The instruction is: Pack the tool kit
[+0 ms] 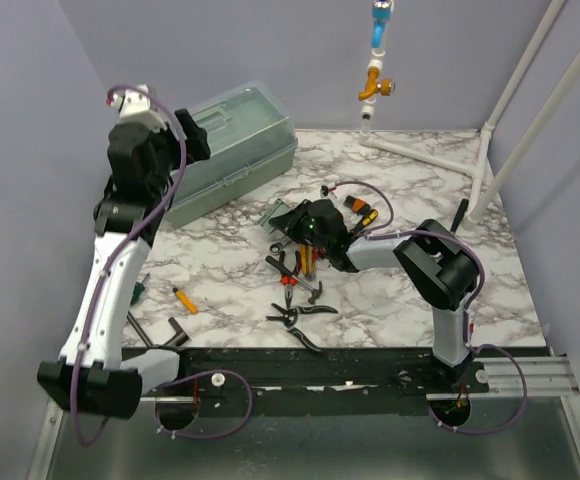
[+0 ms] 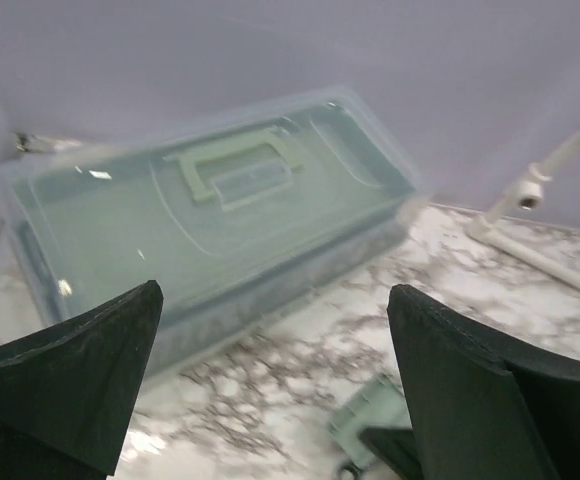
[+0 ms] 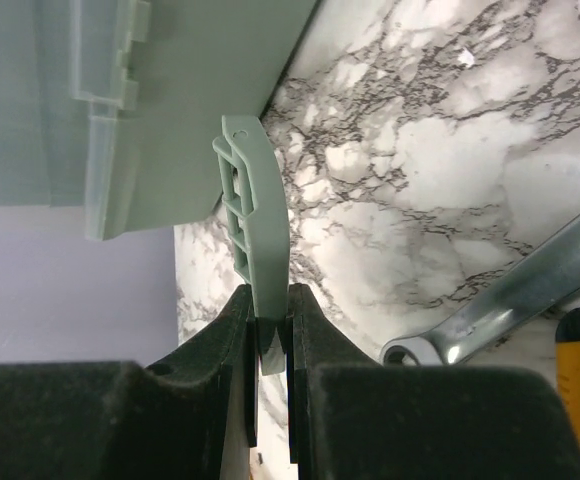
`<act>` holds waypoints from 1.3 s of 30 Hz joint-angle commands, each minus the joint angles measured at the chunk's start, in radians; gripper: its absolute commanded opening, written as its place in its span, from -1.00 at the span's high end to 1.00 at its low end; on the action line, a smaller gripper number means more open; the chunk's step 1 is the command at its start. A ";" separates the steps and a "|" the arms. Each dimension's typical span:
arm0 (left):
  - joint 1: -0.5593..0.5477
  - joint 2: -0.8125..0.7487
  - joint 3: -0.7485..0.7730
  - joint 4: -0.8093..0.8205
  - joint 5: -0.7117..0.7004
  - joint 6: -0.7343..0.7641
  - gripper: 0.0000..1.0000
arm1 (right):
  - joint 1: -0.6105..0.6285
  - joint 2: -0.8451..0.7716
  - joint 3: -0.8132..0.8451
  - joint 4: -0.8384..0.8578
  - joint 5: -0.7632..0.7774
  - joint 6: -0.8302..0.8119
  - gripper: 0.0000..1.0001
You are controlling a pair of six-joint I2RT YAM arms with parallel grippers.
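The translucent green tool box [image 1: 232, 142] lies at the back left with its lid down and its handle [image 2: 232, 165] on top. My left gripper [image 1: 192, 142] hovers open above its near end; in the left wrist view the left gripper [image 2: 275, 295] holds nothing between its fingers. My right gripper [image 1: 297, 222] is shut on a pale green plastic part [image 3: 255, 205], held upright just right of the box [image 3: 120, 90]. The same part [image 2: 375, 408] shows low in the left wrist view. Loose tools lie around: pliers [image 1: 303, 315], screwdrivers [image 1: 305, 262], a wrench [image 3: 510, 300].
A yellow utility knife [image 1: 185, 300], a hex key [image 1: 175, 330] and a green-handled screwdriver [image 1: 138, 290] lie at the front left. An orange-handled tool [image 1: 360, 207] sits behind the right gripper. White pipe legs [image 1: 425, 155] stand at the back right, and a hanging fitting [image 1: 375, 85].
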 commanded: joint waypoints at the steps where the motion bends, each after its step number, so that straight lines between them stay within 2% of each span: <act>1: 0.094 0.251 0.281 -0.168 0.036 0.209 -0.97 | -0.006 -0.077 -0.020 -0.067 -0.003 -0.043 0.99; 7: 0.189 0.647 0.769 -0.292 0.187 0.332 -0.97 | -0.007 -0.109 -0.063 -0.088 -0.011 -0.025 0.99; 10: 0.220 0.837 0.993 -0.294 0.247 0.367 -0.97 | -0.007 -0.122 -0.085 -0.066 -0.029 -0.035 0.99; 12: 0.235 0.935 1.097 -0.263 0.264 0.383 -0.97 | -0.007 -0.128 -0.095 -0.064 -0.033 -0.048 0.99; 14: 0.252 1.004 1.132 -0.186 0.294 0.404 -0.97 | -0.007 -0.134 -0.103 -0.067 -0.035 -0.061 0.99; 15: 0.264 1.026 1.132 -0.153 0.329 0.393 -0.97 | -0.007 -0.139 -0.106 -0.067 -0.036 -0.067 0.99; 18: 0.310 1.125 1.153 -0.060 0.473 0.213 -0.97 | -0.008 -0.153 -0.120 -0.068 -0.036 -0.095 0.99; 22: 0.357 1.288 1.297 -0.045 0.598 -0.027 -0.97 | -0.008 -0.162 -0.126 -0.058 -0.036 -0.108 0.99; 24: 0.364 1.318 1.302 -0.066 0.615 -0.069 -0.97 | -0.007 -0.164 -0.125 -0.060 -0.035 -0.116 0.99; 28: 0.363 1.332 1.282 -0.178 0.648 -0.043 -0.97 | -0.007 -0.168 -0.131 -0.068 -0.030 -0.121 0.99; 32: 0.347 1.308 1.180 -0.210 0.847 -0.069 -0.97 | -0.007 -0.183 -0.147 -0.068 -0.012 -0.130 0.99; 35: 0.294 1.277 1.124 -0.281 0.947 -0.021 -0.92 | -0.012 -0.215 -0.142 -0.109 0.029 -0.162 0.99; 37: 0.260 1.226 1.047 -0.314 0.952 0.028 -0.91 | -0.015 -0.235 -0.138 -0.140 0.064 -0.181 0.99; 39: 0.232 1.145 0.889 -0.300 0.910 0.055 -0.90 | -0.028 -0.245 -0.137 -0.159 0.091 -0.184 0.99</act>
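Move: The toolbox's middle lies about 18 cm ahead of the left hand, 2 cm to its left and 28 cm below. The loose latch in the right hand is 3 cm ahead of the left hand, 14 cm right and 29 cm down; the spanner lies level with the left hand, 20 cm right and 37 cm down. From the right hand, the toolbox's middle is about 14 cm ahead, 17 cm left and 2 cm higher. Left hand reaches some 30 cm forward, sinks 15, then pushes toolbox's left end back-right; right hand keeps latch. ##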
